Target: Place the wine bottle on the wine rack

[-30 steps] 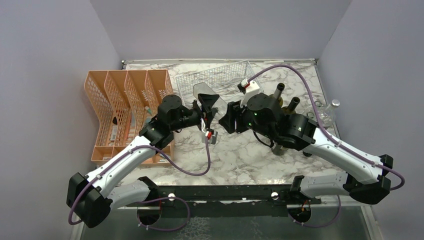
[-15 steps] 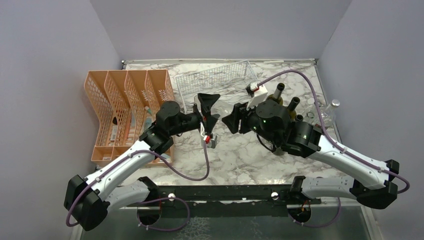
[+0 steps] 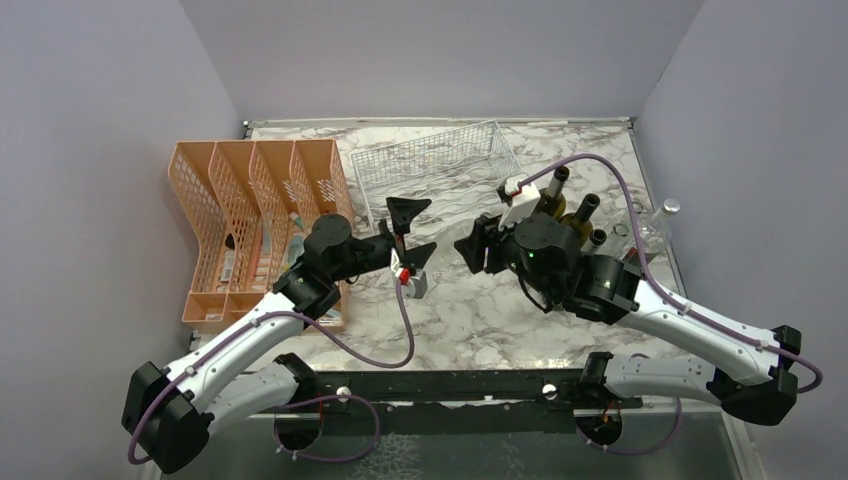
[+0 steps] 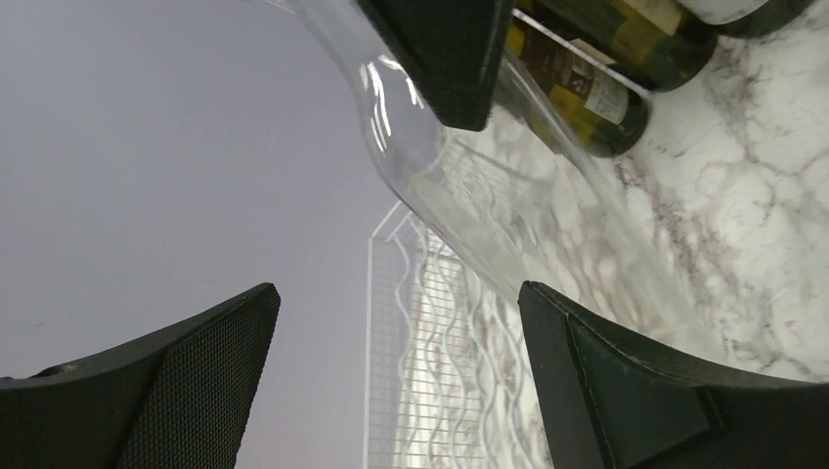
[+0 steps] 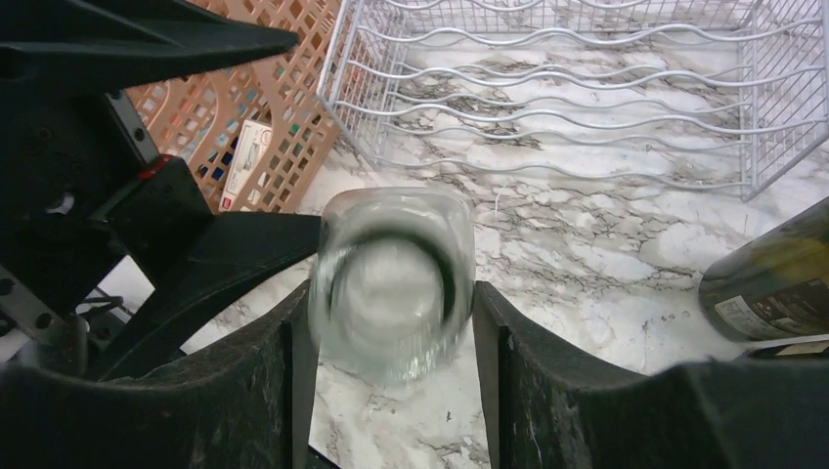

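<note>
A clear glass wine bottle (image 5: 391, 278) points end-on at the right wrist camera, and my right gripper (image 5: 391, 322) is shut on it, one finger on each side. In the left wrist view the same bottle (image 4: 440, 186) slants across the top, beyond my left gripper (image 4: 399, 293), which is open with nothing between its fingers. From above, the left gripper (image 3: 412, 230) faces the right gripper (image 3: 470, 245) across a small gap above the marble. The white wire wine rack (image 3: 430, 160) stands behind them, with wavy cradles (image 5: 587, 88).
The orange mesh file organiser (image 3: 250, 220) stands at the left, next to the left arm. Dark wine bottles (image 3: 585, 208) stand upright behind the right wrist, one of them at the right edge (image 5: 777, 278). A small clear bottle (image 3: 668, 215) is by the right wall.
My left gripper has opened, let go of the clear bottle and moved only a little. The right gripper keeps the bottle and has shifted slightly to the right.
</note>
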Motion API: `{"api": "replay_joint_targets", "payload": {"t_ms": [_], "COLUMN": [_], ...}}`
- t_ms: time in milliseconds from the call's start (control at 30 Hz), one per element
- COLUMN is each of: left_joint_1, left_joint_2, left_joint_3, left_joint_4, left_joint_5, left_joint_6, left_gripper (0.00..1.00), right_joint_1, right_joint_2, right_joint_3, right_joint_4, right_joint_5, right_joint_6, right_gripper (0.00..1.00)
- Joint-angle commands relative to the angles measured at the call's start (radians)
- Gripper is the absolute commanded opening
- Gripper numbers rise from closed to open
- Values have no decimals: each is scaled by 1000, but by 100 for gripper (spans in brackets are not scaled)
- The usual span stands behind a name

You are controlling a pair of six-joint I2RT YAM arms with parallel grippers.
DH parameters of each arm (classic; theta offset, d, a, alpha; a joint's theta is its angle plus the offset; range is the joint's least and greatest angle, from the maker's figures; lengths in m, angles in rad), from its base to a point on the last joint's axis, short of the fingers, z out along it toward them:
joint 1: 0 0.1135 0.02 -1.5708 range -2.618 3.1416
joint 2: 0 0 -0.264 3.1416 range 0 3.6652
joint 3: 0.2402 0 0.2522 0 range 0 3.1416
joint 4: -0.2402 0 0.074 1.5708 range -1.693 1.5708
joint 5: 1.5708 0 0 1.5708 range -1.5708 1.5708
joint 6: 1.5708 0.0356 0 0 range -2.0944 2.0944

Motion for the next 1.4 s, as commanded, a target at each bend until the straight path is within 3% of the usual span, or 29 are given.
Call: {"api": "replay_joint_targets", "payload": {"t_ms": [0, 300, 600, 933, 1367], "left_joint_1": [3, 2, -1, -3, -2], "left_joint_2": [42, 75, 64, 119, 68], "left_joint_3": [-28, -62, -106, -144, -181], "left_joint_4": [21, 86, 176, 216, 228], "left_joint_5": [118, 250, 50, 12, 0], "left_joint_6": [-160, -367, -663, -705, -688], "left_gripper": [99, 99, 99, 99, 99], "right_joint_1": [2, 3, 2, 2, 2], "right_joint_2": [-40, -37, -18, 27, -48], "right_joint_3": [16, 24, -53, -201, -364], "right_joint_4": [78, 37, 113, 337, 436], "right_joint_5": [-3, 1, 10, -10, -38], "right_joint_6": [4, 21, -13, -125, -158], "right_gripper": [1, 1, 1, 1, 1]}}
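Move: The right hand still holds the clear glass bottle near its base, neck reaching forward and left. The table spot it is lowered to lies about 20 cm below, some 2 cm ahead and 3 cm to the left; the wire rack's middle is about 23 cm ahead and 6 cm left, the leftmost green bottle 12 cm ahead and 14 cm right. From the open left hand, the glass bottle's middle is roughly 3 cm ahead, 6 cm right and 4 cm below. Downwards in front of the rack, after nearly standing still at first, the right hand takes the glass bottle about 8 cm lower; near the bottom its grip ends and its fingers shut completely, with no bottle between them. The left hand, wide open throughout, also sinks some 8 cm, easing slightly back, and rolls roughly 40 degrees with its fingers still pointing to the right. ##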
